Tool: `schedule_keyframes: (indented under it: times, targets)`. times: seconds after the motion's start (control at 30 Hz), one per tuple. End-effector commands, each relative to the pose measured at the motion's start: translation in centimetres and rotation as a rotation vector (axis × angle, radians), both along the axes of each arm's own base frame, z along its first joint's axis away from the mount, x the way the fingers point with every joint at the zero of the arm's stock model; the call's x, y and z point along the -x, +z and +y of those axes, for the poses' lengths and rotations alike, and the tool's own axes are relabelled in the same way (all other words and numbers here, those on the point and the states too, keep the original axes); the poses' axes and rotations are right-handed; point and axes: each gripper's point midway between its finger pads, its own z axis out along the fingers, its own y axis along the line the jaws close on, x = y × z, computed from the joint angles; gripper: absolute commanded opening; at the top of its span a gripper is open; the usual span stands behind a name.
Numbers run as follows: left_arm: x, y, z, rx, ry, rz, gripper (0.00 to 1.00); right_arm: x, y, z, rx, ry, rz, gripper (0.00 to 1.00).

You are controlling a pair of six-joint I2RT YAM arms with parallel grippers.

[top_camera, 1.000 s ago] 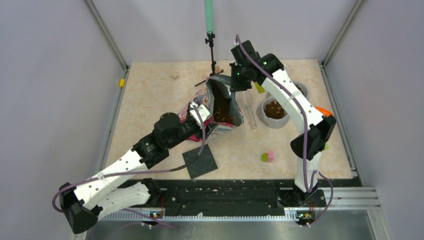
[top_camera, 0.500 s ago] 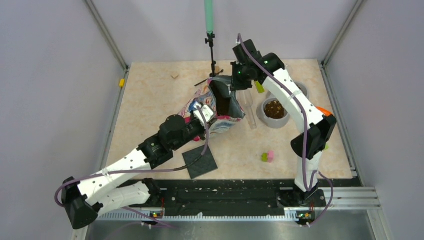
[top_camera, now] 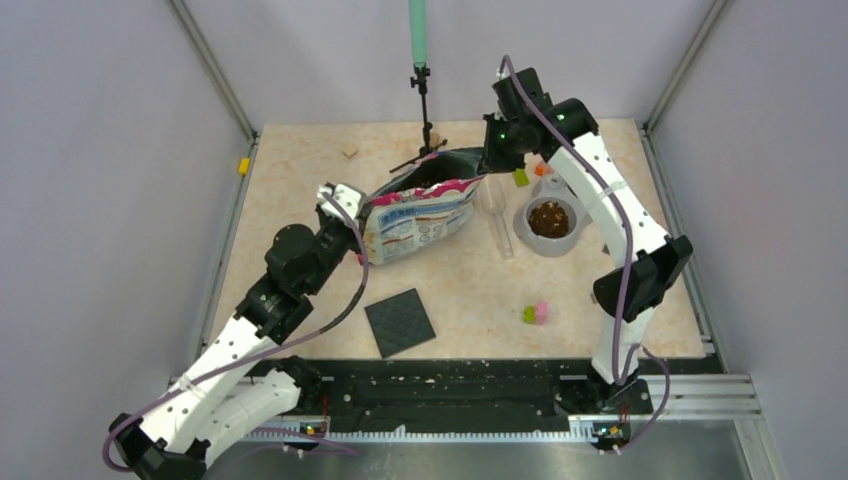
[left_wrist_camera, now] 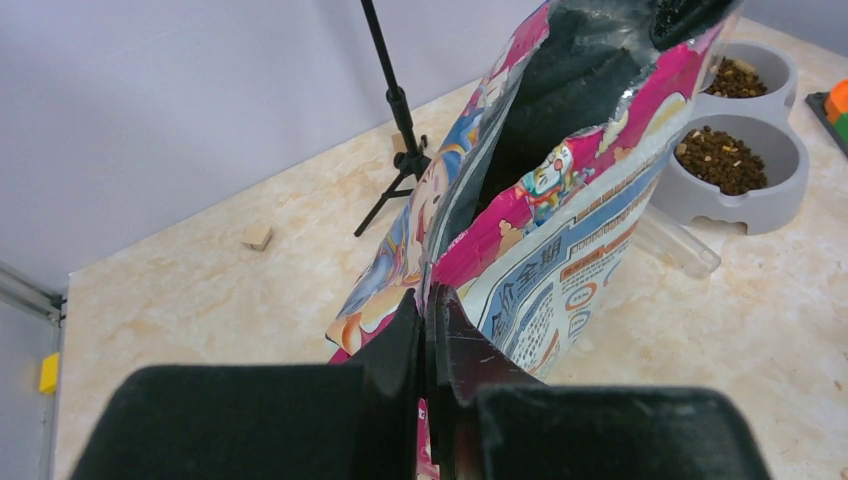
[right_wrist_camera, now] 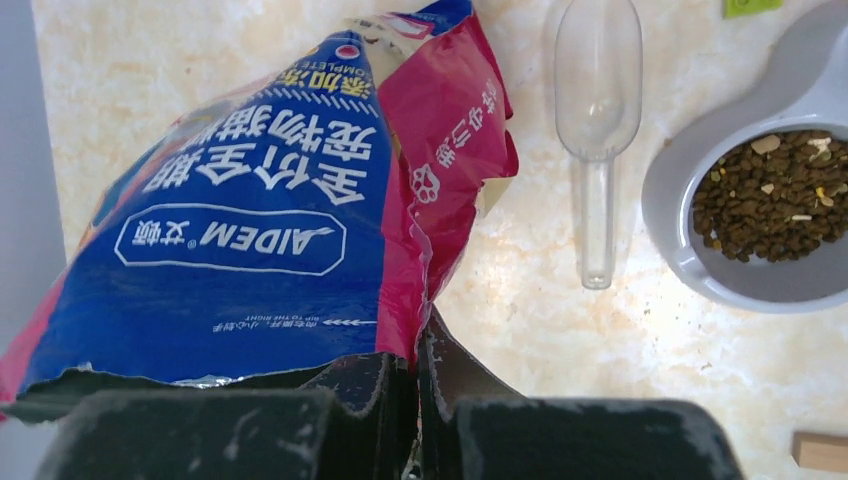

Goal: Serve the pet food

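The glossy pink-and-blue bag hangs stretched between both grippers above the table. My left gripper is shut on the bag's left side seam. Pinching the torn top edge at the right corner is my right gripper, also shut. The bag's mouth gapes open and looks dark inside; some pellets show in it. Brown pet food fills the near cup of a grey double bowl, and the far cup holds some too. The bowl lies right of the bag.
A clear plastic scoop lies between bag and bowl. A black square mat sits near the front. Small toy blocks lie front right, others behind the bowl. A black stand rises just behind the bag.
My left gripper closed on the bag's side and pulled back left. The right gripper moved up and right. The bag turned from mouth-up to stretched out sideways.
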Motion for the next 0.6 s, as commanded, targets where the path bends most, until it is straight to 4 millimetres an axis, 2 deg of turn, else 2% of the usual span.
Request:
schedule_keyframes:
  times: [0.0, 0.1, 0.2, 0.3, 0.37, 0.43, 0.5, 0.57]
  targets:
    - [-0.9, 6.0, 4.8, 0.131, 0.181, -0.175, 0.0, 1.3, 3.9, -5.4, 0.077, -0.027, -0.128, 0.0]
    - [-1.7, 6.5, 5.3, 0.139, 0.208, -0.187, 0.0, 2.4, 4.4, -4.1, 0.026, 0.095, -0.146, 0.0]
    - [-2.1, 8.1, 5.4, 0.14, 0.205, -0.214, 0.0, 4.0, 6.2, -3.2, -0.018, 0.215, -0.195, 0.0]
    - [-2.2, 8.9, 4.5, 0.088, 0.13, -0.229, 0.0, 5.3, 7.5, -3.0, -0.019, 0.314, -0.236, 0.0]
    - [-2.3, 8.8, 3.9, 0.037, 0.076, -0.229, 0.0, 6.2, 8.1, -2.7, -0.03, 0.371, -0.243, 0.0]
    - [-2.3, 9.2, 4.1, 0.033, 0.057, -0.244, 0.0, 6.6, 8.5, -3.1, -0.022, 0.374, -0.262, 0.0]
    - [-1.6, 10.6, 4.2, 0.072, 0.02, -0.28, 0.0, 6.7, 9.2, -3.7, -0.01, 0.355, -0.295, 0.01]
    - [-1.6, 11.5, 4.4, 0.106, 0.01, -0.298, 0.0, 6.7, 9.7, -3.8, -0.004, 0.357, -0.324, 0.17]
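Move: The pet food bag hangs between the hands. Its body lies about 5 cm ahead of the left hand, 8 cm to its right and 17 cm below; the dark mat is roughly 10 cm behind that hand and 2 cm to its right, on the table. From the right hand, the bag is some 13 cm left, 5 cm back and 14 cm lower. The scoop lies about 5 cm ahead of it and 6 cm right, the near bowl 5 cm ahead and 17 cm right, both on the table. Still pinching the right corner of the bag's mouth, the right hand draws it back about 5 cm and slightly up, turning some 20 degrees counter-clockwise, its fingers only starting to ease at the end. The left hand keeps the left corner pinched and goes forward about 2 cm, turning a little clockwise late on. ##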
